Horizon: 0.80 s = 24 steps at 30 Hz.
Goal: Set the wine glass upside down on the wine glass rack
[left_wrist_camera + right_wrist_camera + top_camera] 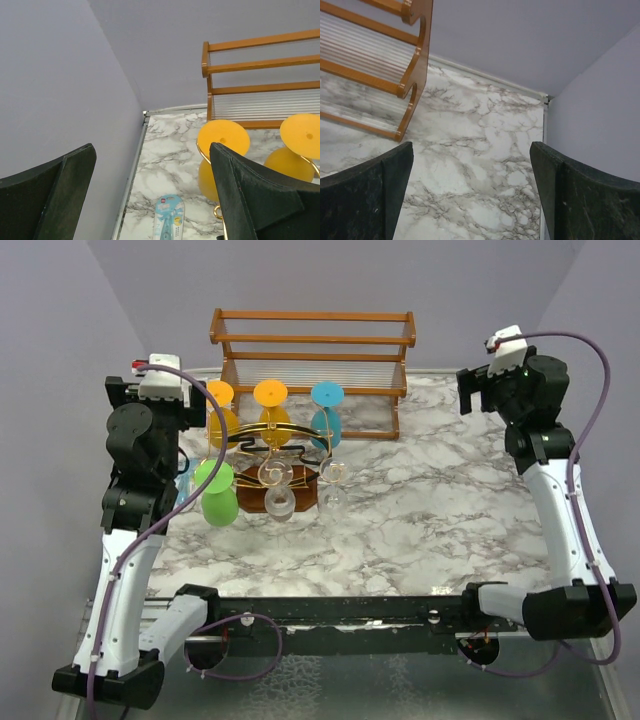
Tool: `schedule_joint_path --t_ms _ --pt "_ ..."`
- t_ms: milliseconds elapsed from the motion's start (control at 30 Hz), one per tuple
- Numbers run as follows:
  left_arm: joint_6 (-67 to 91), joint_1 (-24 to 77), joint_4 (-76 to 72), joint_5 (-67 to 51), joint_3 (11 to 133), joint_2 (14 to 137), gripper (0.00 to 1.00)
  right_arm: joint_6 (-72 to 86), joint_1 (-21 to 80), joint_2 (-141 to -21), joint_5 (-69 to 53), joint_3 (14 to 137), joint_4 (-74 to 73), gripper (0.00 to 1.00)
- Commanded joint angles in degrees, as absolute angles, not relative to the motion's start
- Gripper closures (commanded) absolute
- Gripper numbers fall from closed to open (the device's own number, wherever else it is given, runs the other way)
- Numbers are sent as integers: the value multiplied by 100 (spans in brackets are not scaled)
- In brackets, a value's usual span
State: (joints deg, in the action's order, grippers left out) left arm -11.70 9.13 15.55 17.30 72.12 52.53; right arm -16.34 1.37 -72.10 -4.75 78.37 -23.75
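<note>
The wine glass rack (283,438), gold and black wire on a dark brown base (300,502), stands left of the table's middle. Several wine glasses sit upside down on it: two orange (271,393), one teal (327,396), one green (216,483) and clear ones (273,475). My left gripper (150,200) is open and empty, raised just left of the rack, with an orange glass (223,137) by its right finger (250,195). My right gripper (470,195) is open and empty above bare marble at the far right. Neither gripper holds a glass.
A two-tier orange-brown wooden shelf (312,360) stands at the back behind the rack; its end (415,65) also shows in the right wrist view. A blue packet (168,215) lies on the marble near the left wall. Walls close off the table's left, back and right.
</note>
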Motion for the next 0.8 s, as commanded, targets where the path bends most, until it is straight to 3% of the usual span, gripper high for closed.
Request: schedule_joint_path --t_ms 0,767 --pt "-1040 811 1621 1890 7081 5003 1 -1567 97 -6568 -242 7619 -1852 0" --pt "-517 525 2122 1208 6752 4563 1 -1414 88 -5112 -658 6461 -2381 0"
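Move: Neither hand goes for anything now. The clear glass at the rack's near right hangs about 11 cm back, 28 cm right and 22 cm below the left hand; from the right hand it is roughly 18 cm back, 24 cm left and 12 cm below. The middle clear glass hangs about 10 cm left of that glass and level with it, and the blue glass some 16 cm farther out from it, straight ahead. The open right hand draws back about 8 cm, rising then sinking; the left eases back and down. ##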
